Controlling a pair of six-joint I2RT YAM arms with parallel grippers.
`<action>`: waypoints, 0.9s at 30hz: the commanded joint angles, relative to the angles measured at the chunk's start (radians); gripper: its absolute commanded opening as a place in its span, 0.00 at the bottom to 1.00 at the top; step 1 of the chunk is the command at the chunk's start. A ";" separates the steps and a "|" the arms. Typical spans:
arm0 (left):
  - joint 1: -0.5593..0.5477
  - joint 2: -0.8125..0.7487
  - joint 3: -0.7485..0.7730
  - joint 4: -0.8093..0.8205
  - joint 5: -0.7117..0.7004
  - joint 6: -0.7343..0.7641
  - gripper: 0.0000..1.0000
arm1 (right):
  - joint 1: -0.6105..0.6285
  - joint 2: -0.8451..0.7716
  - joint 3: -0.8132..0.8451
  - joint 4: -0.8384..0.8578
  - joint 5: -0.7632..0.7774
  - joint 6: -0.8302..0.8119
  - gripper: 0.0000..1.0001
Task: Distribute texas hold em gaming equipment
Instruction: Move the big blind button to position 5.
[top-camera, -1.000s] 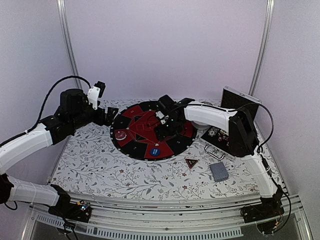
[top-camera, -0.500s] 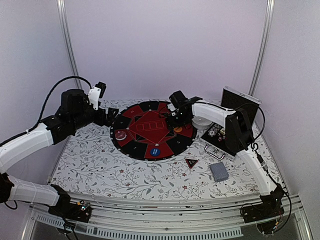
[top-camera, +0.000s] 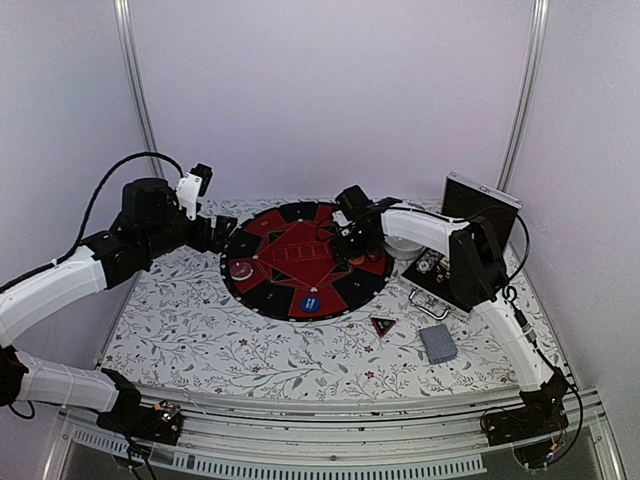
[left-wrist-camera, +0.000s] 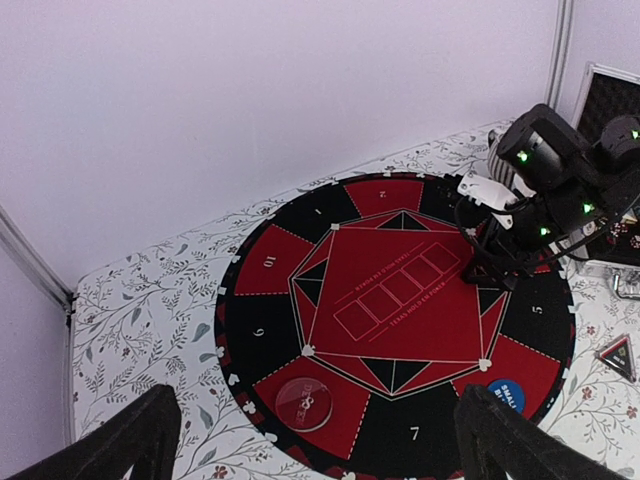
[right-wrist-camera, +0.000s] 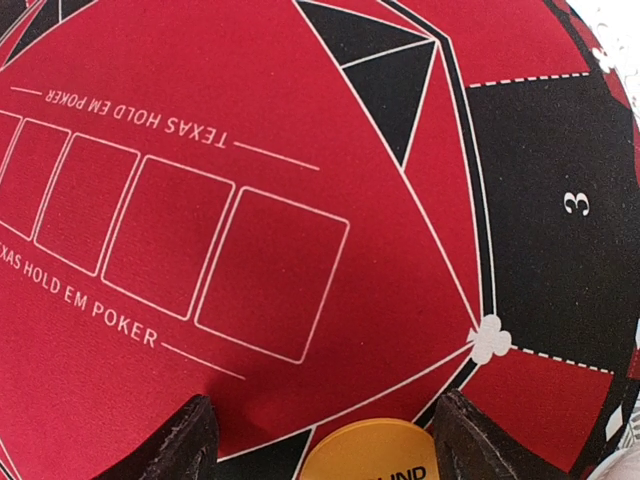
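Note:
The round red-and-black poker mat (top-camera: 290, 250) lies mid-table. On it are an orange disc (top-camera: 357, 260), a blue disc (top-camera: 311, 300) and a clear red-tinted dealer disc (top-camera: 241, 270). My right gripper (top-camera: 350, 247) hovers low over the mat's right side, open. In the right wrist view the orange disc (right-wrist-camera: 385, 458) lies flat between its fingertips (right-wrist-camera: 180, 440), with a gap on the left. My left gripper (top-camera: 216, 232) stays open beyond the mat's left edge, holding nothing. A black-red triangular marker (top-camera: 383, 324) and a grey-blue card deck (top-camera: 437, 343) lie on the tablecloth.
A silver-edged black case (top-camera: 438, 278) with its lid (top-camera: 480, 205) raised stands at the right. A white bowl (top-camera: 402, 242) sits behind the right forearm. Purple walls and metal posts enclose the table. From the left wrist, the dealer disc (left-wrist-camera: 303, 404) lies between my fingers.
My right gripper has moved from the mat's middle toward its right side, and the orange disc now shows on the mat beneath it. The left arm has not moved.

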 joint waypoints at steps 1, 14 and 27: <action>0.013 0.000 -0.013 0.013 0.012 0.008 0.98 | -0.012 -0.023 -0.039 -0.108 0.072 -0.027 0.76; 0.013 -0.005 -0.014 0.015 0.010 0.010 0.98 | -0.020 -0.087 -0.166 -0.132 -0.044 -0.016 0.58; 0.013 -0.008 -0.014 0.015 0.012 0.010 0.98 | 0.001 -0.158 -0.281 -0.120 -0.052 0.004 0.41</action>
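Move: Just behind and to the right of the right fingertips, about 1 cm back and 2 cm right at board level, lies the big blind button. From that hand, position 5 is some 11 cm back and 2 cm right, the small blind button about 17 cm back and 11 cm left, and the white bowl roughly 4 cm ahead and 16 cm right. From the left hand, the big blind button is around 15 cm ahead, 32 cm right and 25 cm below. Drawing back and to the right by nearly 5 cm, low along the board and from position 4 towards position 5, the right hand closes its fingers from about three quarters open to about half, bringing the pads in on either side of the big blind button. The first small slide is rightward, then mostly back, with the fingers tipping a little steeper (some 5 degrees). ##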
